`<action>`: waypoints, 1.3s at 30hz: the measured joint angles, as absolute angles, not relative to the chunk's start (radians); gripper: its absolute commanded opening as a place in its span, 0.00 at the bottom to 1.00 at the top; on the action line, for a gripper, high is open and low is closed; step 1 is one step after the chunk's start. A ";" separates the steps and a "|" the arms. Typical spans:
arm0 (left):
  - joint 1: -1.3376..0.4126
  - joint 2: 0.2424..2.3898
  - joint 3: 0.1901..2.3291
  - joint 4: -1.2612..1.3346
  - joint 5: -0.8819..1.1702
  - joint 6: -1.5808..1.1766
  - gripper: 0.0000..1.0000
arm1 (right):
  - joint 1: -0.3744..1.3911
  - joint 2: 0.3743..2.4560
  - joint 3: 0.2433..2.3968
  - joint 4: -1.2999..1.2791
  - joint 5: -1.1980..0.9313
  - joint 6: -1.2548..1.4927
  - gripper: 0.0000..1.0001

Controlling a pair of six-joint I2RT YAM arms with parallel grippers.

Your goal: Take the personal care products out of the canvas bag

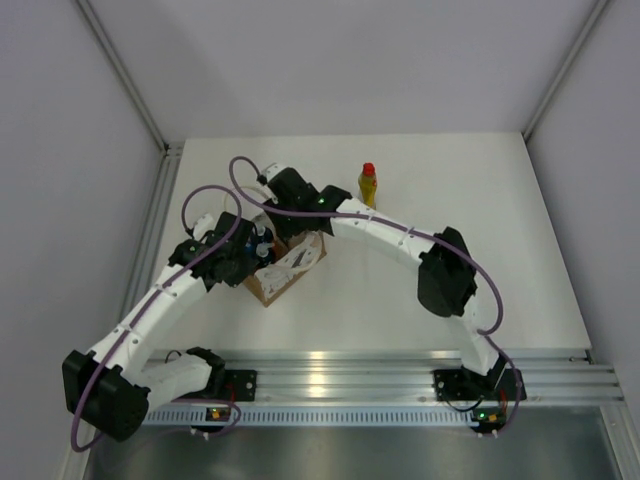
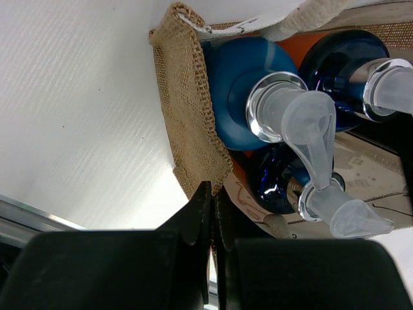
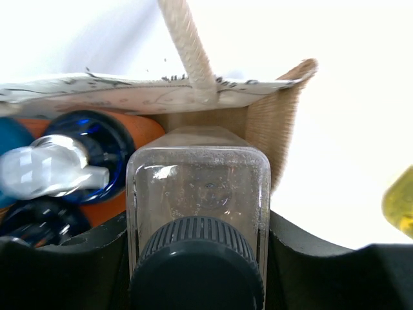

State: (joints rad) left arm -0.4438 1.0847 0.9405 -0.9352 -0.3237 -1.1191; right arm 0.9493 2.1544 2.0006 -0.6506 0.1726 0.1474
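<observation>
The tan canvas bag [image 1: 292,266] stands left of the table's middle, its woven rim [image 2: 187,97] pinched by my shut left gripper [image 2: 214,194]. Inside stand orange bottles with blue tops and clear pump heads [image 2: 303,123], [image 3: 97,152]. My right gripper [image 3: 200,226] reaches into the bag from above, shut on the pale translucent bottle [image 3: 200,181] with a dark ribbed cap, one finger pressing each side. The bottle sits against the bag's end wall [image 3: 274,129]. The yellow bottle with the red cap [image 1: 368,186] stands upright on the table outside the bag, and shows in the right wrist view as a yellow edge [image 3: 400,200].
The bag's white rope handle [image 3: 187,45] rises over the patterned side panel [image 3: 116,97]. Grey walls close the table [image 1: 450,300] on three sides, and an aluminium rail [image 1: 400,380] runs along the near edge. Both arms reach to the bag.
</observation>
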 measured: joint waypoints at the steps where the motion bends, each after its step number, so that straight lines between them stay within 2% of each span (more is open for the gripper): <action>1: -0.444 1.085 0.941 -0.935 -0.324 -1.119 0.00 | 0.948 2.138 2.001 -0.651 0.173 0.145 0.00; 17: -0.444 1.106 0.949 -0.935 -0.326 -1.119 0.00 | 0.933 1.847 2.003 -0.657 0.210 0.121 0.00; 29: -0.444 1.110 0.950 -0.934 -0.327 -1.119 0.00 | 0.910 1.669 2.017 -0.659 0.556 -0.106 0.00; 34: -0.444 1.117 0.953 -0.934 -0.327 -1.120 0.00 | 0.768 1.607 1.969 -0.648 0.588 -0.111 0.00; 39: -0.444 1.117 0.953 -0.934 -0.327 -1.120 0.00 | 0.511 1.562 1.857 -0.656 0.472 -0.030 0.00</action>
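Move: The right hand already grips the clear dark-capped bottle in the bag; the open table right of the yellow bottle lies about 35 cm to its right, 12 cm ahead and 15 cm down. The yellow bottle stands roughly 18 cm right and 12 cm ahead; the nearest blue pump bottle is some 6 cm left and 2 cm back. From the left hand, that table spot is about 43 cm right and 23 cm ahead. Right hand lifts the gripped clear bottle about 25 cm, then swings 30 cm right past the yellow bottle. ##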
